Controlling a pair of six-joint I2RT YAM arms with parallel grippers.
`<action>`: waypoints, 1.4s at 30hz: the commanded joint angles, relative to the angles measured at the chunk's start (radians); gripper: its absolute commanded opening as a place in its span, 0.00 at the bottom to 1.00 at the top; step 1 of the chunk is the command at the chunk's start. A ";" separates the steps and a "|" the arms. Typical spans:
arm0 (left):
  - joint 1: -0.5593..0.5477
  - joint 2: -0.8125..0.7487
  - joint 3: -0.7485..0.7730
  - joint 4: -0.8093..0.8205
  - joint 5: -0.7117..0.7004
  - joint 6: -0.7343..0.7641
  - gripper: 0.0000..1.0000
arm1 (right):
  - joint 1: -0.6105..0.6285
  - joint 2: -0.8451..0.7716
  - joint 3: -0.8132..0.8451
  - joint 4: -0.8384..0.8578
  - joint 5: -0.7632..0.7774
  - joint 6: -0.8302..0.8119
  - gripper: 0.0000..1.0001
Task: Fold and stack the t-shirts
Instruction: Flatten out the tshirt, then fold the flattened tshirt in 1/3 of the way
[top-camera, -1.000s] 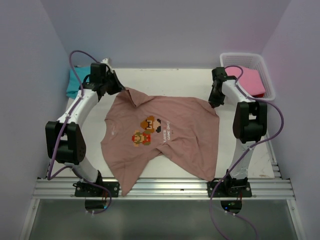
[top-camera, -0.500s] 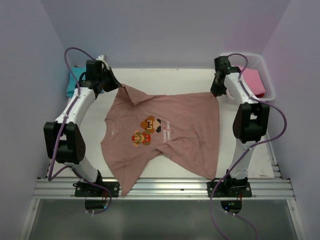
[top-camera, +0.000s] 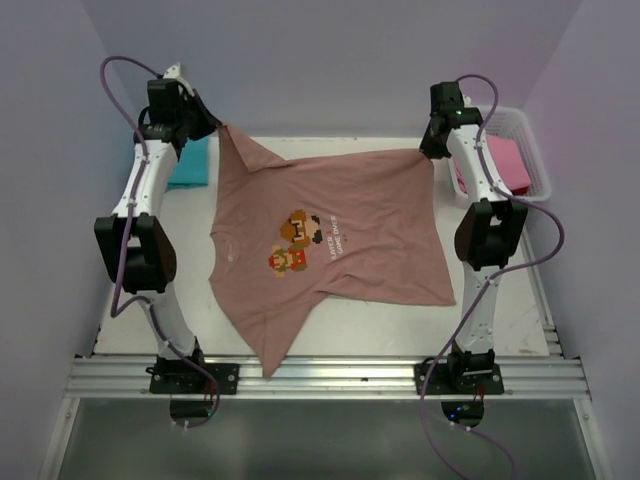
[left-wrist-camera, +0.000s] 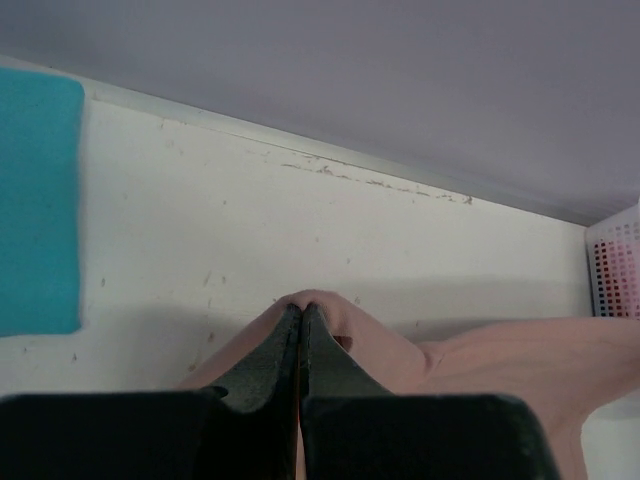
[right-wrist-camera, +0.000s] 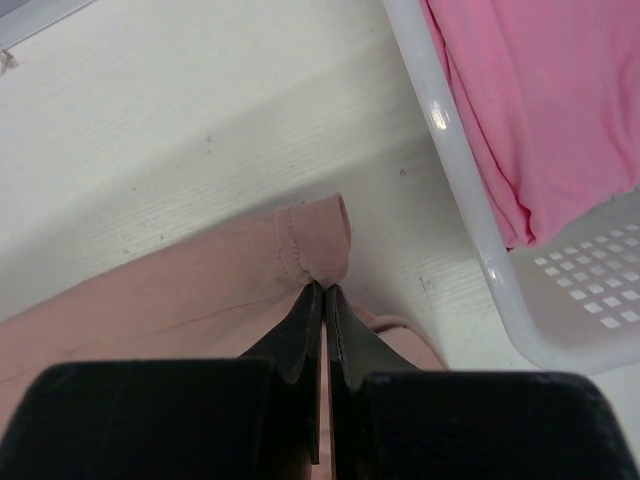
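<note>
The salmon-brown t-shirt (top-camera: 330, 240) with a pixel-character print hangs stretched between both arms above the table, its lower part trailing toward the near edge. My left gripper (top-camera: 215, 127) is shut on its far left corner (left-wrist-camera: 330, 320). At the far right my right gripper (top-camera: 428, 152) is shut on the hemmed corner (right-wrist-camera: 315, 245). A folded teal t-shirt (top-camera: 190, 160) lies flat at the far left (left-wrist-camera: 38, 200). The pink t-shirt (top-camera: 505, 162) lies in the basket (right-wrist-camera: 530, 110).
A white perforated basket (top-camera: 535, 150) stands at the far right corner, its rim (right-wrist-camera: 470, 230) close beside my right fingers. The white table (top-camera: 520, 310) ends at a metal rail along the near edge. Lilac walls close in the sides and back.
Both arms have risen and moved toward the back wall, lifting and stretching the salmon-brown shirt's far edge. The right jaws finished closing on the hem.
</note>
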 joint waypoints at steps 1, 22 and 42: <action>0.010 0.086 0.088 0.034 0.044 0.014 0.00 | -0.007 0.060 0.066 -0.017 -0.012 -0.006 0.00; 0.012 0.071 -0.195 0.210 0.104 0.000 0.00 | -0.010 0.000 -0.242 0.203 0.000 -0.033 0.00; 0.010 -0.460 -0.728 0.146 0.010 0.024 0.00 | -0.009 -0.179 -0.627 0.292 0.025 -0.052 0.00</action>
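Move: Down and back from both raised hands, which still pinch the shirt's far edge, lies the t-shirt's print: about 18 cm back, 19 cm right and 25 cm below the left hand; about 16 cm back, 37 cm left and 16 cm below the right. The teal t-shirt lies some 20 cm left of the left hand and 9 cm farther out. The basket stands roughly 21 cm right of the right hand and 8 cm ahead. Swinging the far edge down and a little forward, both hands sink 8–10 cm, then reverse and draw the cloth back: the left some 18 cm, dipping before it rises about 4 cm, the right about 9 cm while sinking further towards the table. The right fingers tip more steeply down; both grips stay shut on the cloth. ##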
